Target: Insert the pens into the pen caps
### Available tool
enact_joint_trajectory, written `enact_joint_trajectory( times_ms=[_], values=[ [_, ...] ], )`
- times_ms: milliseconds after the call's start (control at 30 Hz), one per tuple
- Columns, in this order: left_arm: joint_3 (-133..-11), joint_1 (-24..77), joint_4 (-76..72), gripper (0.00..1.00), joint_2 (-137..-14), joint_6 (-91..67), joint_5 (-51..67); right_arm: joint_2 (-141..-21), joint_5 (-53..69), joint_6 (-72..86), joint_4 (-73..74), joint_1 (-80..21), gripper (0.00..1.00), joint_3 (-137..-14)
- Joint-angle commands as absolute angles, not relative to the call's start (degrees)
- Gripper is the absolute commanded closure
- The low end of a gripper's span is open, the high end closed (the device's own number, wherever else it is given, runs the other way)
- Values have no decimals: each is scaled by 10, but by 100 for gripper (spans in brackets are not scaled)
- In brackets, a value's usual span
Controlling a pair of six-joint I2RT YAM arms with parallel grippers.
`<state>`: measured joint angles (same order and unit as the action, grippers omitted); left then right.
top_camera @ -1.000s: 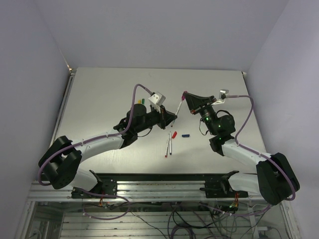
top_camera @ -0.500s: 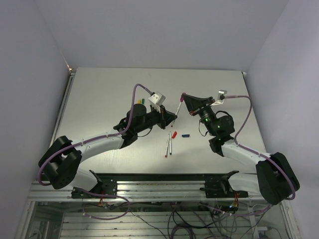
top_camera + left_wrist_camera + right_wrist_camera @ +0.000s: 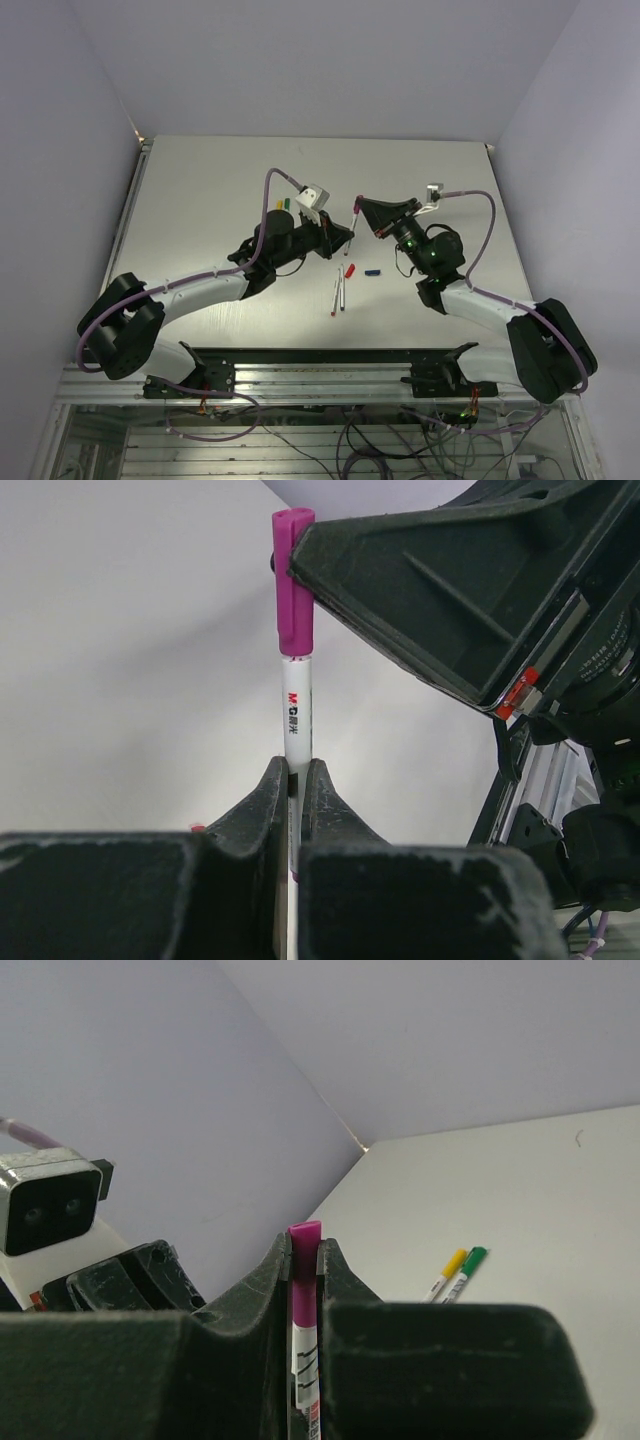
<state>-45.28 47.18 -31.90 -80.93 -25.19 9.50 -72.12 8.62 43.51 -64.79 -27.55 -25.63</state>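
A white pen (image 3: 296, 710) stands upright between the two grippers, above the table. My left gripper (image 3: 296, 765) is shut on its barrel. The purple pen cap (image 3: 293, 580) sits on the pen's upper end, and my right gripper (image 3: 304, 1245) is shut on that cap (image 3: 304, 1260). In the top view the left gripper (image 3: 348, 237) and right gripper (image 3: 359, 207) are close together at mid-table. Two bare pens (image 3: 339, 292) lie side by side nearer the arm bases. A red cap (image 3: 349, 270) and a blue cap (image 3: 373, 271) lie beside them.
A yellow-capped pen (image 3: 445, 1275) and a green-capped pen (image 3: 466, 1268) lie together on the table, seen in the top view (image 3: 283, 203) behind the left arm. The left wrist's white camera (image 3: 45, 1200) is close to the right gripper.
The right gripper has moved down and left toward the left gripper with the purple cap. Less of the pen shows between the two grippers. The left arm has barely moved.
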Motion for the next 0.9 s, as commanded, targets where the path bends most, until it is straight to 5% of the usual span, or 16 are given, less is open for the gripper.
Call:
enact_joint_trajectory(
  times_ms=[0,867],
  values=[
    [-455,475,-390,93,-802,-270,65,-736,143,435,-593,-297,100,-250],
    [-402,422,-459,93,-724,-294,-37,-803,106,337,-440,-392,100,-292]
  ],
)
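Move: Ahead and to the left of both hands lies the finished green pen on the table, about 21 cm forward and 16 cm left of the left hand and some 22 cm below it; the finished yellow pen is 2 cm farther left of it and slightly nearer. From the right hand the green pen is roughly 16 cm forward, 16 cm left and 27 cm down. The red cap lies about 4 cm ahead of the left hand, nearly straight below. Carrying the capped pen between them, both hands swing left and sink together towards the finished pens, each going about 5 cm left and 4 cm down. The left fingers still grip the white barrel and the right fingers the pink cap; meanwhile the right hand rolls some 10 degrees, its left side dropping, and the left hand turns slightly counter-clockwise and tips down. ##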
